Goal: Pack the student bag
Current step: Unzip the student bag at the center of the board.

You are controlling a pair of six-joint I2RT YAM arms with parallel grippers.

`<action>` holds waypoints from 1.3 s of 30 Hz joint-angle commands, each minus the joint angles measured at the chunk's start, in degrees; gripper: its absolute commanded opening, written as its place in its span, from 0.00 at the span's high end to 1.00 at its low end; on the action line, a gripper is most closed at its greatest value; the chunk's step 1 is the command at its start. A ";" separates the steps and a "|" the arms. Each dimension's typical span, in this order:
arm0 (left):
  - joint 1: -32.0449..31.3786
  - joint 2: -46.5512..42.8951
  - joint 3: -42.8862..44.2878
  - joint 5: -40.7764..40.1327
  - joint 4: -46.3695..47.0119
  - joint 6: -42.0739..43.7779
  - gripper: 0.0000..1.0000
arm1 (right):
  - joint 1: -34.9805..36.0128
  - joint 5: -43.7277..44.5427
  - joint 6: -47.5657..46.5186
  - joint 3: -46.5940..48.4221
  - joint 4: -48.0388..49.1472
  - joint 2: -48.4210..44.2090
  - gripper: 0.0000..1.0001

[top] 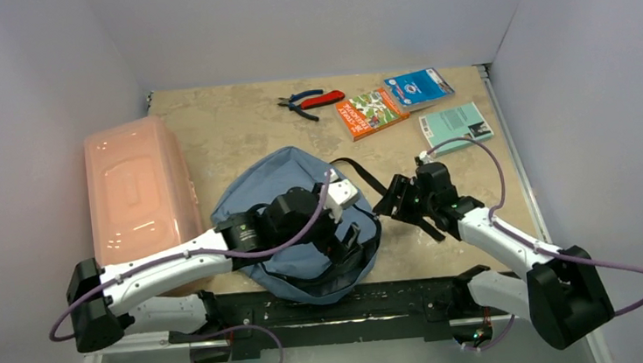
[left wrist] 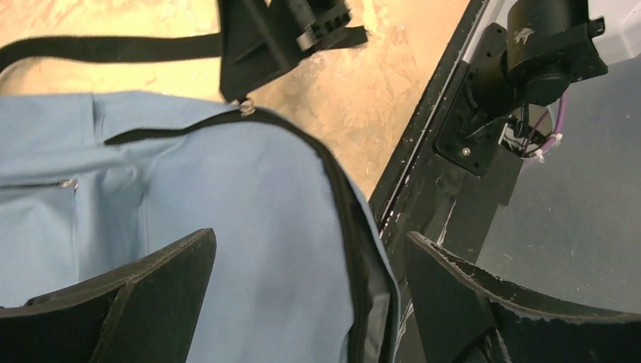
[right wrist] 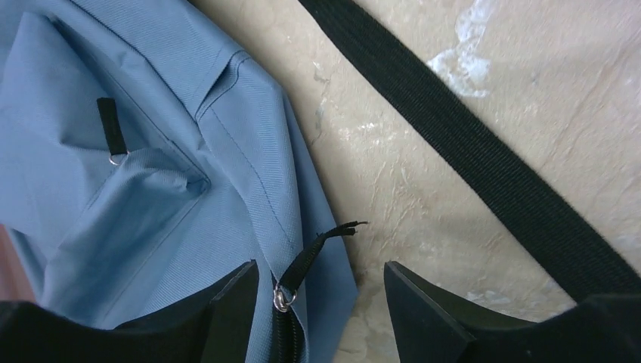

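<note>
The student bag (top: pixel 287 180) is a soft grey-blue backpack lying mid-table, with black straps (top: pixel 361 174) trailing to the right. My left gripper (top: pixel 351 242) hovers over its near right part. In the left wrist view the left gripper (left wrist: pixel 310 253) is open, its jaws straddling the bag (left wrist: pixel 242 212) and its dark zip trim (left wrist: pixel 355 234), holding nothing. My right gripper (top: pixel 388 202) is at the bag's right edge. In the right wrist view the right gripper (right wrist: pixel 321 276) is open, and a black zip pull (right wrist: pixel 314 253) lies loose between the fingers, close to the left one.
A rigid pink box (top: pixel 135 193) stands left of the bag. At the back lie pliers (top: pixel 311 102), an orange book (top: pixel 371 113), a blue packet (top: pixel 417 88) and a teal booklet (top: pixel 455 126). A black strap (right wrist: pixel 484 166) crosses the tabletop by the right gripper.
</note>
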 commanded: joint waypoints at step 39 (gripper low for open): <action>-7.18 20.67 16.23 -21.65 -12.93 4.27 1.00 | -0.85 -0.11 4.07 -2.78 13.27 -4.32 1.00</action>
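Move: The zipper edge the left hand goes for lies about 9 cm below it, some 4 cm to its right and 1 cm ahead. The pull tab is close to the right hand: about 2 cm left, 1 cm ahead, 2 cm lower. From the right hand, the zipper edge is some 5 cm left and 3 cm back, and the black strap's middle is 5 cm ahead, 1 cm right and 6 cm down. Left sinks 8 cm and rightward, pinching the zipper edge; right pinches the pull tab, then lifts 4 cm. ##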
